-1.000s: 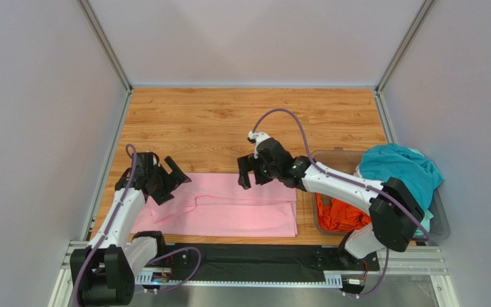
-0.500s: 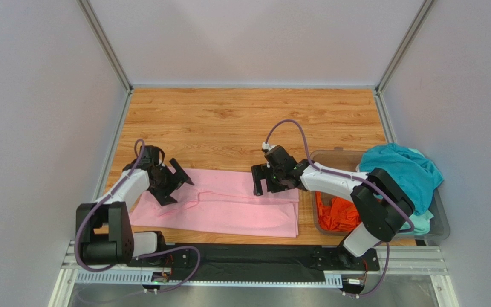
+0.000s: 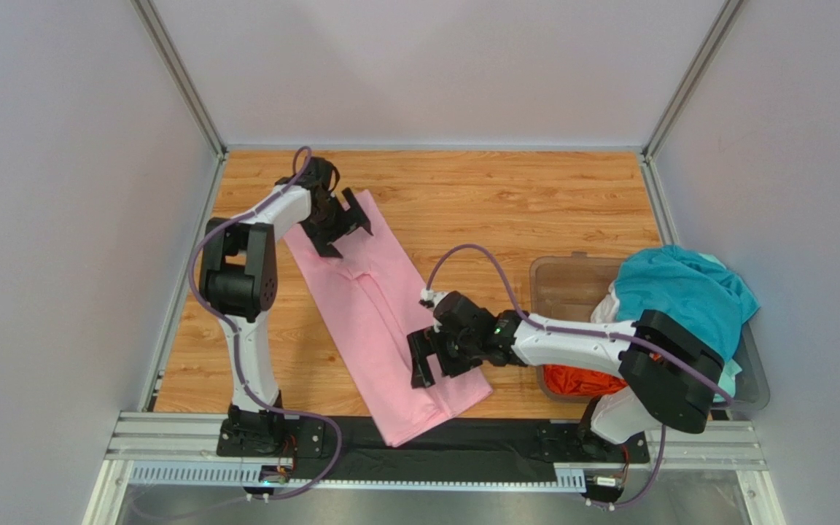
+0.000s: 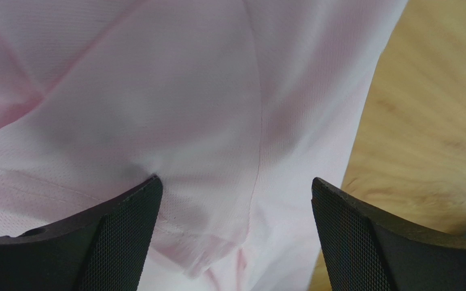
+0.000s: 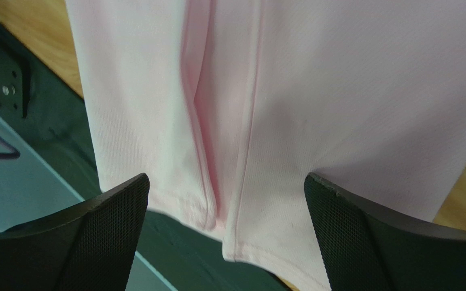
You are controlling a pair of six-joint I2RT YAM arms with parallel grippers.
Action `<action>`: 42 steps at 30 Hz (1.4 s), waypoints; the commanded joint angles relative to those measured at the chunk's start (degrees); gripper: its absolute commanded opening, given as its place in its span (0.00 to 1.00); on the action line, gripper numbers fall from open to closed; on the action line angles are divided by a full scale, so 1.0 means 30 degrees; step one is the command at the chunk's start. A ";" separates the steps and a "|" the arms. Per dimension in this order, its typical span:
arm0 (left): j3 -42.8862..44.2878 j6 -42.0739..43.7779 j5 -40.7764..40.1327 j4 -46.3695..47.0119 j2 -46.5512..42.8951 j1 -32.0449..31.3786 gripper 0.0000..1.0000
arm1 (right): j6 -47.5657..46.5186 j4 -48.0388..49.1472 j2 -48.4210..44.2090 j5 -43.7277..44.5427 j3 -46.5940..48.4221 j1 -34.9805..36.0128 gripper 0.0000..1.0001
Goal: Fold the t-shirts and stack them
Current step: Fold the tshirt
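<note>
A light pink t-shirt [image 3: 375,306], folded into a long strip, lies slanted on the wooden table from the far left down to the near edge. My left gripper [image 3: 339,228] stands open on its far end, with both fingertips down on the pink cloth [image 4: 205,109] and nothing pinched between them [image 4: 234,180]. My right gripper [image 3: 427,366] is open over the near end [image 5: 226,176], where the pink hem [image 5: 278,151] overhangs the black strip [image 5: 174,254]. A teal t-shirt [image 3: 682,290] and an orange t-shirt [image 3: 578,377] lie in the bin at the right.
The clear plastic bin [image 3: 567,279] stands at the right edge of the table, with a bit of white cloth [image 3: 617,301] under the teal. Grey walls close in the left, far and right sides. A black strip and metal rail [image 3: 501,451] run along the near edge.
The pink shirt has swung from lying along the near edge to a slant. My left gripper moved to the far left with it, while the right gripper came nearer. Both stayed open.
</note>
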 commanded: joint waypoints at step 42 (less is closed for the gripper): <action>-1.3397 0.0929 -0.0177 -0.1517 -1.8744 -0.4259 1.00 | 0.2538 -0.4556 -0.7120 0.5843 -0.0111 0.1358 1.00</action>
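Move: The folded pink t-shirt lies aslant under both my open hands, its surface about 2 cm below them. Its middle is roughly 17 cm back and 7 cm right of my left hand, and some 13 cm ahead and 9 cm left of my right. From my right hand, its near hem is about 7 cm back and 2 cm right, and the orange t-shirt in the box is level and some 26 cm right. With fingers staying open and still on the cloth, I drag the shirt's far part about 9 cm forward and 14 cm right with my left hand, while my right draws the near part back a little, then left. I then lift both off; my left pulls back some 25 cm, high and leftward, and my right rises and drifts right. ##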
